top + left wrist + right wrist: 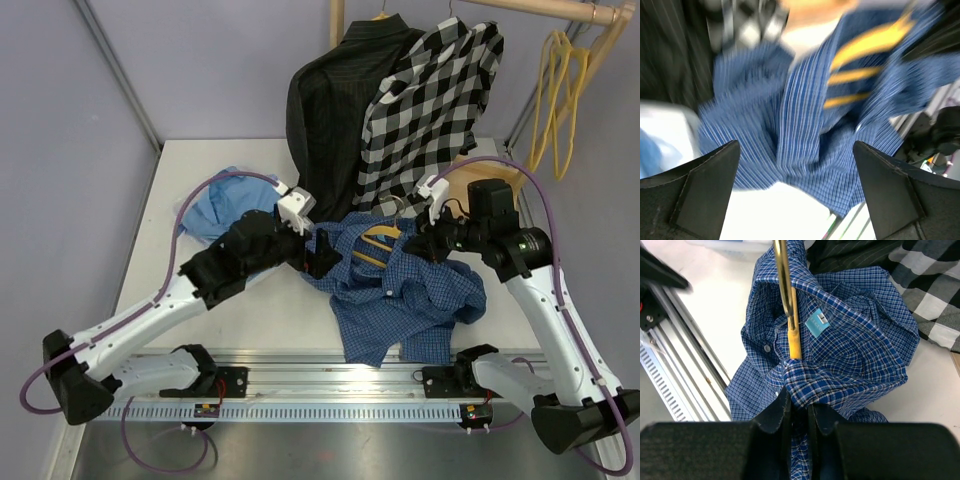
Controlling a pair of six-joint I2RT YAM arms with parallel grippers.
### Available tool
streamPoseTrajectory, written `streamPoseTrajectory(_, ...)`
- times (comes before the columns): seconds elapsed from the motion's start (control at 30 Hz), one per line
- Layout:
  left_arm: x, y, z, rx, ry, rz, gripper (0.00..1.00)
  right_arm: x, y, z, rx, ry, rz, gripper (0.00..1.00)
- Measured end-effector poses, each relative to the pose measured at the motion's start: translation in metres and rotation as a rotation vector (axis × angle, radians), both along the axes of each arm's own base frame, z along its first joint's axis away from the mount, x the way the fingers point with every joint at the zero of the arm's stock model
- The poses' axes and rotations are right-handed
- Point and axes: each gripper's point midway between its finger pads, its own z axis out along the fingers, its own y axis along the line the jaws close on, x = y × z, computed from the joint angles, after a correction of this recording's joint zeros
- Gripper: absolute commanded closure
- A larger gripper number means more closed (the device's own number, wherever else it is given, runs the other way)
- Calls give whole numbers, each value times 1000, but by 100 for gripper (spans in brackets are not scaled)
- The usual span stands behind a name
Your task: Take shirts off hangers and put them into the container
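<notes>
A dark blue checked shirt (410, 290) is held up, crumpled, above the table's near middle, with a yellow hanger (375, 245) still inside its collar. My right gripper (799, 400) is shut on a bunch of this shirt (850, 355), right where the hanger's yellow bar (794, 340) runs into the cloth. My left gripper (325, 255) stands wide open just left of the shirt, nothing between its fingers; its blurred wrist view shows the shirt (805, 125) and hanger (865, 50) ahead. A black pinstriped shirt (330, 110) and a black-and-white checked shirt (430, 110) hang behind. I cannot make out the container.
A light blue shirt (215, 208) lies heaped at the table's left, behind my left arm. Several bare yellow hangers (555, 100) dangle from the wooden rail (540, 8) at the back right. The metal base rail (330, 385) runs along the near edge.
</notes>
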Motion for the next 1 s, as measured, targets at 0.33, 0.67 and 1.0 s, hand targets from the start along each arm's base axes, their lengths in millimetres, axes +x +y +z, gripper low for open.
streamPoseTrajectory(0.33, 5, -30, -98, 135, 211, 188, 1, 2, -6, 4, 57, 9, -74, 100)
streamPoseTrajectory(0.67, 19, -38, -103, 59, 199, 368, 47, -2, -8, 4, 82, 11, -87, 100)
streamPoseTrajectory(1.0, 26, -45, -107, 59, 174, 365, 100, -3, -10, 6, 78, -6, -89, 100)
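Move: The left shoulder of the blue checked shirt, the next bit to be pinched, lies roughly 3 cm ahead of the open left hand, 5 cm to its right and 11 cm below. The yellow hanger's middle is about 10 cm to that hand's right, 3 cm ahead and 8 cm lower; the container is some 21 cm left, 7 cm ahead and 20 cm down. From the right hand, that shoulder is about 13 cm left, level fore and aft, and 8 cm lower. The blue checked shirt's left shoulder is caught by the left hand, which sinks about 11 cm with open fingers, drifting right as it goes. Near the bottom it eases forward a little, turned some 20 degrees counter-clockwise, and shuts its fingers on a fold of cloth beside the hanger. The right hand keeps its pinch on the other shoulder and stays nearly in place. ##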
